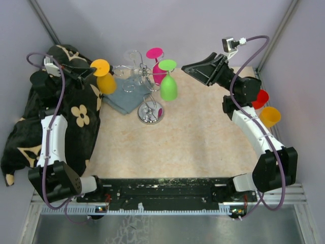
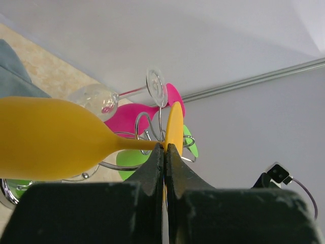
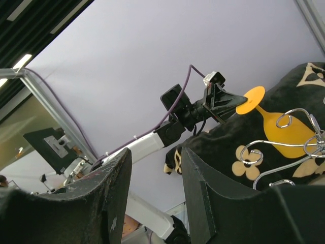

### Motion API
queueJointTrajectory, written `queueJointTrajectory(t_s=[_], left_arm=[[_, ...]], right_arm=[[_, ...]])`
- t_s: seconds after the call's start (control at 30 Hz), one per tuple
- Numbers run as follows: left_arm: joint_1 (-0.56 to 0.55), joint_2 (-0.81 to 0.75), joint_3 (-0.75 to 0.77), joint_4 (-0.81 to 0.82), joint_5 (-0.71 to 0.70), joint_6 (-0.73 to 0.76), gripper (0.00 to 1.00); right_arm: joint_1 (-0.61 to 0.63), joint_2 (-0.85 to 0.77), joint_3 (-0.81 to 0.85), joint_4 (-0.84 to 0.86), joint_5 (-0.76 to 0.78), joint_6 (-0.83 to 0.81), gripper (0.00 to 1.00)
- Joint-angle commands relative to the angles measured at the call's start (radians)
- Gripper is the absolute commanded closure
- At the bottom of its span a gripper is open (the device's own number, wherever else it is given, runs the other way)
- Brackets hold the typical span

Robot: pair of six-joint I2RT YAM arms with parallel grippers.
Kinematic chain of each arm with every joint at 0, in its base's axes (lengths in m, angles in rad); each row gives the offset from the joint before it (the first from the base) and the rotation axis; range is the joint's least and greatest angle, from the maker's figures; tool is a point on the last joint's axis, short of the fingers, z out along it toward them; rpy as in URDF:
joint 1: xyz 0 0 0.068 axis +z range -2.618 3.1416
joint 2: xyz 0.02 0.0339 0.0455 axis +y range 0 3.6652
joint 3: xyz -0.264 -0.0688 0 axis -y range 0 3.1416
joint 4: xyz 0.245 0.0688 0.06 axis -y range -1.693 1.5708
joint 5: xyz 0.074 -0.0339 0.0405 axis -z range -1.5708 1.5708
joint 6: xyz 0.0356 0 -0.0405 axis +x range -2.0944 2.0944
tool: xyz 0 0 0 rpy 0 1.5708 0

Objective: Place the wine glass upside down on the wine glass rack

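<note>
My left gripper [image 1: 91, 71] [image 2: 165, 147] is shut on the round foot of a yellow wine glass [image 1: 105, 81] [image 2: 51, 140]. The glass is tilted, its bowl lower than its foot, just left of the wine glass rack [image 1: 136, 76]. The rack's silver wire loops [image 2: 144, 124] [image 3: 264, 152] show beyond the stem, and its round shiny base [image 1: 151, 113] sits on the table. A green glass [image 1: 168, 87], a pink glass [image 1: 155, 55] and a clear glass [image 2: 96, 96] hang on it. My right gripper [image 1: 192, 67] [image 3: 155, 157] hovers open and empty, right of the rack.
A black cloth with cream flowers [image 1: 76, 117] lies heaped at the left under my left arm. A blue-grey cloth [image 1: 122, 99] lies beneath the rack's left side. A red cup [image 1: 261, 98] and an orange cup [image 1: 270, 117] stand at the right wall behind my right arm.
</note>
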Motion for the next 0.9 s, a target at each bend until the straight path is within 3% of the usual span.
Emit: queueJointTrajectory(t_s=[0.0, 0.87], left_arm=[[-0.033, -0.040, -0.021, -0.030, 0.016, 0.020, 1.00], [-0.251, 0.101, 0.098, -0.058, -0.021, 0.071, 1.00]], right_arm=[[-0.006, -0.032, -0.004, -0.005, 0.021, -0.039, 0.56], [0.007, -0.001, 0.004, -0.029, 0.024, -0.051, 0.56]])
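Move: Off to the left hand's right, about 8 cm away, 3 cm ahead and some 6 cm lower, is the rack's left hook, where the held yellow wine glass is being taken. The clear glass hangs about 14 cm right and 7 cm ahead, its middle 10 cm lower; the green glass is some 26 cm right and 4 cm ahead, about as low. From the right hand, that hook lies roughly 26 cm left, 8 cm ahead and 13 cm below. Swinging in from the rack's left side, the left hand carries the upside-down yellow glass some 9 cm to the right, sinking about 3 cm and turning roughly 15 degrees clockwise with a slight downward tip. The shut fingers keep their pinch at the foot end, bringing the stem in beside the curled hook. ##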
